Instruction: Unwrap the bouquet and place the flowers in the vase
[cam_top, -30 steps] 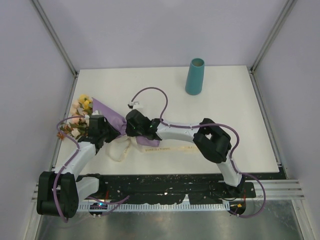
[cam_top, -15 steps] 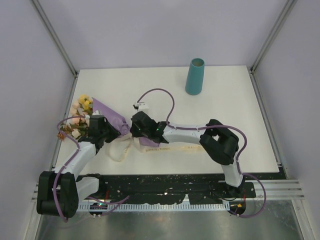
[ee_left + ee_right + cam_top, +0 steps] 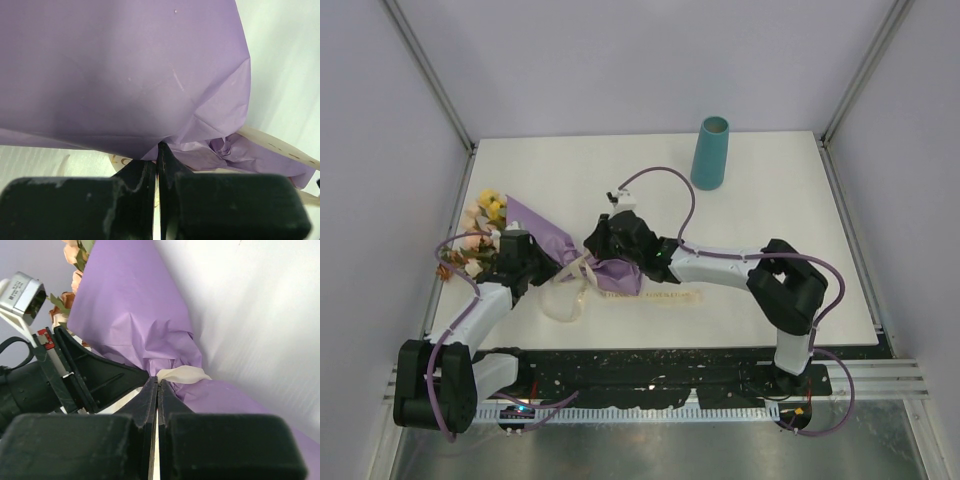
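The bouquet (image 3: 548,232) lies at the table's left, purple paper outside, its flowers (image 3: 480,222) pointing to the left edge. My left gripper (image 3: 546,267) is shut on a fold of the purple paper (image 3: 150,75) near the tied end. The cream ribbon (image 3: 570,290) runs taut from the knot to my right gripper (image 3: 592,258), which is shut on it; in the right wrist view the ribbon (image 3: 186,374) emerges right at the tips (image 3: 157,381). The teal vase (image 3: 710,152) stands upright at the back, far from both grippers.
A long cream ribbon tail (image 3: 655,297) with printing lies flat on the table under the right arm. The table's left edge (image 3: 448,262) is close to the flower heads. Grey walls enclose the back and both sides.
The right gripper has shut and the right arm has lifted, pulling the ribbon taut and loosening the bow. The bouquet's tied end has shifted right. The left gripper kept its hold.
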Controlling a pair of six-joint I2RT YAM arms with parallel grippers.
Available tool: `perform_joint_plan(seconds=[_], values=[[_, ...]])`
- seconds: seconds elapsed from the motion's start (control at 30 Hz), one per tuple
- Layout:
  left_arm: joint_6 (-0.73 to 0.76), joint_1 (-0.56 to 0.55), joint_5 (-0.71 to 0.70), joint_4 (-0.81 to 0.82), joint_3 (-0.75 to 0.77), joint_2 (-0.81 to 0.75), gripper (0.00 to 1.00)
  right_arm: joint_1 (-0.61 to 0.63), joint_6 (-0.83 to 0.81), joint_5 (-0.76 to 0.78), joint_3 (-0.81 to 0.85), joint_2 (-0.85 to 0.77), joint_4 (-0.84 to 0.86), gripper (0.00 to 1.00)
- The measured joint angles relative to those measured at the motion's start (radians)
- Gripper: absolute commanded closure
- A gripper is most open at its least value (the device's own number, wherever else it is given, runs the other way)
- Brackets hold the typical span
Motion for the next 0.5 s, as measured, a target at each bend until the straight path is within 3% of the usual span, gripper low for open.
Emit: perform_joint_plan(seconds=[0.5], values=[[0.000,0.000,0.000,0.000,0.000,-0.001,0.93,-0.053,-0.045,0.027,-0.083,-0.174,0.016,0.95]])
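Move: About 9 cm below the right hand, 2 cm back and 1 cm to its left, lies the ribbon knot at the paper's neck; this hand already holds a ribbon end. The purple paper's short tail lies about 6 cm right, 2 cm back, the printed ribbon tail some 14 cm right, 6 cm back, and the flowers roughly 25 cm left, 7 cm ahead. From the left hand the knot is about 5 cm right, level fore and aft, 1 cm lower. Pulling the pinched ribbon end up and away from the knot, the right hand climbs about 5 cm and swings some 4 cm to the right, speeding up and easing slightly forward late on. Its fingers stay shut and barely tilt up. The left hand stays put, fingers closed on the paper beside the knot, holding the bouquet against the pull. ##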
